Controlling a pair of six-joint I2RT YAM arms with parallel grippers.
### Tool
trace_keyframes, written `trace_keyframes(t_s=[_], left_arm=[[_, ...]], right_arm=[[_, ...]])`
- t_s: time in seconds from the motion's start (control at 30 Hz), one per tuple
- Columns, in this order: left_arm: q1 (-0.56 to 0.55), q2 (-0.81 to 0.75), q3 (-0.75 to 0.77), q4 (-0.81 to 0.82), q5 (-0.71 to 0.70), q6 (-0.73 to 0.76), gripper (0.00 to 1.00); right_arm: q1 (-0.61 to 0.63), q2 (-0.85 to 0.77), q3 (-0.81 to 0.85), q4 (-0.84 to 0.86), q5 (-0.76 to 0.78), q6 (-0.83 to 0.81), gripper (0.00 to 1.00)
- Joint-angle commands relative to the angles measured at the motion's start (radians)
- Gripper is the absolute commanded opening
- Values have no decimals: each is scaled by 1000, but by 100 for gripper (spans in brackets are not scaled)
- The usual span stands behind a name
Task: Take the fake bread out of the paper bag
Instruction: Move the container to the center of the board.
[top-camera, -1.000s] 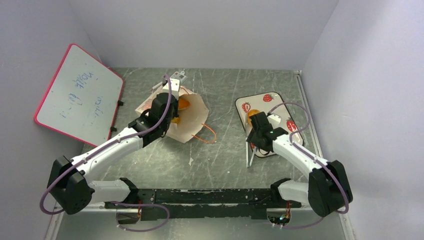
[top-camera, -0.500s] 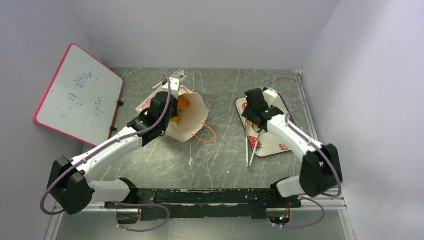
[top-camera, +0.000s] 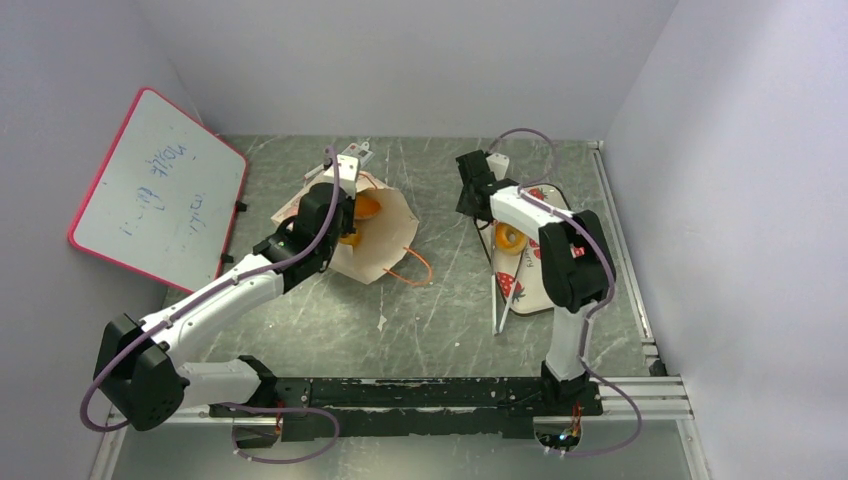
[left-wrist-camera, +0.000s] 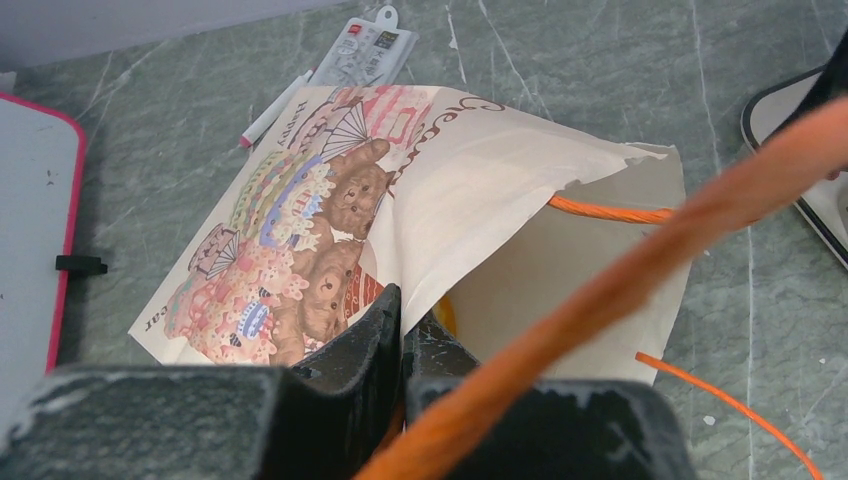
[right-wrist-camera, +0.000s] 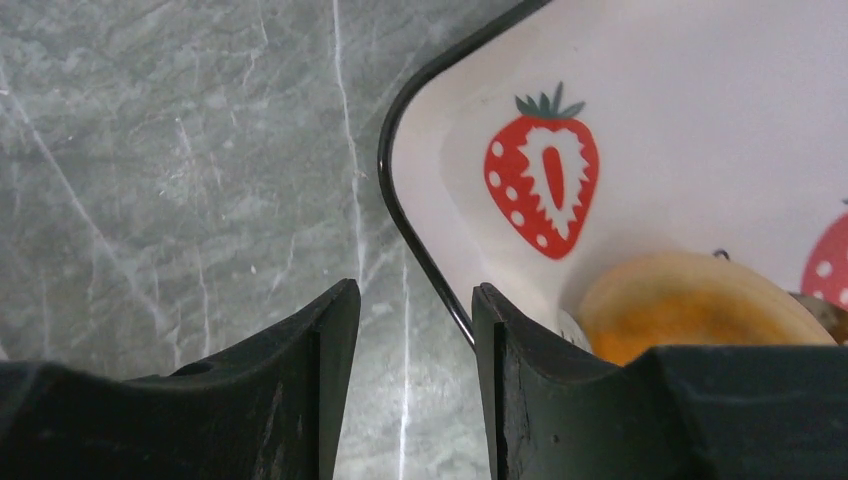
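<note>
The paper bag (top-camera: 378, 240) lies on its side with its mouth toward the right, the bear picture (left-wrist-camera: 330, 215) facing up. My left gripper (left-wrist-camera: 402, 318) is shut on the upper edge of the bag's mouth and holds it up. An orange piece of fake bread (top-camera: 367, 207) shows inside the mouth. An orange cord handle (left-wrist-camera: 650, 245) crosses close to the left wrist camera. My right gripper (right-wrist-camera: 415, 300) is open and holds nothing, straddling the dark rim at the far left corner of the strawberry tray (right-wrist-camera: 650, 120). One ring-shaped piece of fake bread (top-camera: 510, 237) lies on that tray.
A pink-framed whiteboard (top-camera: 160, 205) leans at the left wall. A small white tag card (left-wrist-camera: 372, 45) and a marker (left-wrist-camera: 270, 112) lie behind the bag. A thin white stick (top-camera: 498, 312) lies by the tray's near left side. Walls close in on three sides.
My right arm has swung from the tray's near part to its far left corner, uncovering the ring-shaped bread on the tray; its jaws narrowed a little. The left arm has not moved.
</note>
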Motion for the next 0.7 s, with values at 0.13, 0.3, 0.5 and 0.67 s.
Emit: trace_keyframes(t_s=[0.13,0.3,0.5,0.67], left_arm=[[16,-29,13,27,28,-15,7],[24,-31,5,35,34,-22,7],[46,-28,-2,41,45,-25,7],[56,-27,-1,45,53,-23,7]], right_arm=[[-24,149,109,-11,0,-82,49],[-44,209,145,-7,-5,-109,46],[-57,295,236,-25,-21,-144,29],[-62,366,334,-42,-48,-165,20]])
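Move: My open right hand is just above the table by the container's far left corner: the rim I'm going for is about 3 cm ahead, 1 cm right and 5 cm down, with the container's middle some 9 cm back and 14 cm right. The doughnut-shaped bread sits about 6 cm back and 8 cm right of my right hand, the tongs roughly 17 cm back and 6 cm right. From my left hand that rim lies about 10 cm ahead, 25 cm right and far below. I sink my right hand about 4 cm while easing forward, so that the container's left rim near its far corner comes between my fingertips, one outside, one inside. Then, staying low, I carry on forward for another 3 to 4 cm as I narrow the fingers and pinch that rim, taking the container along. ##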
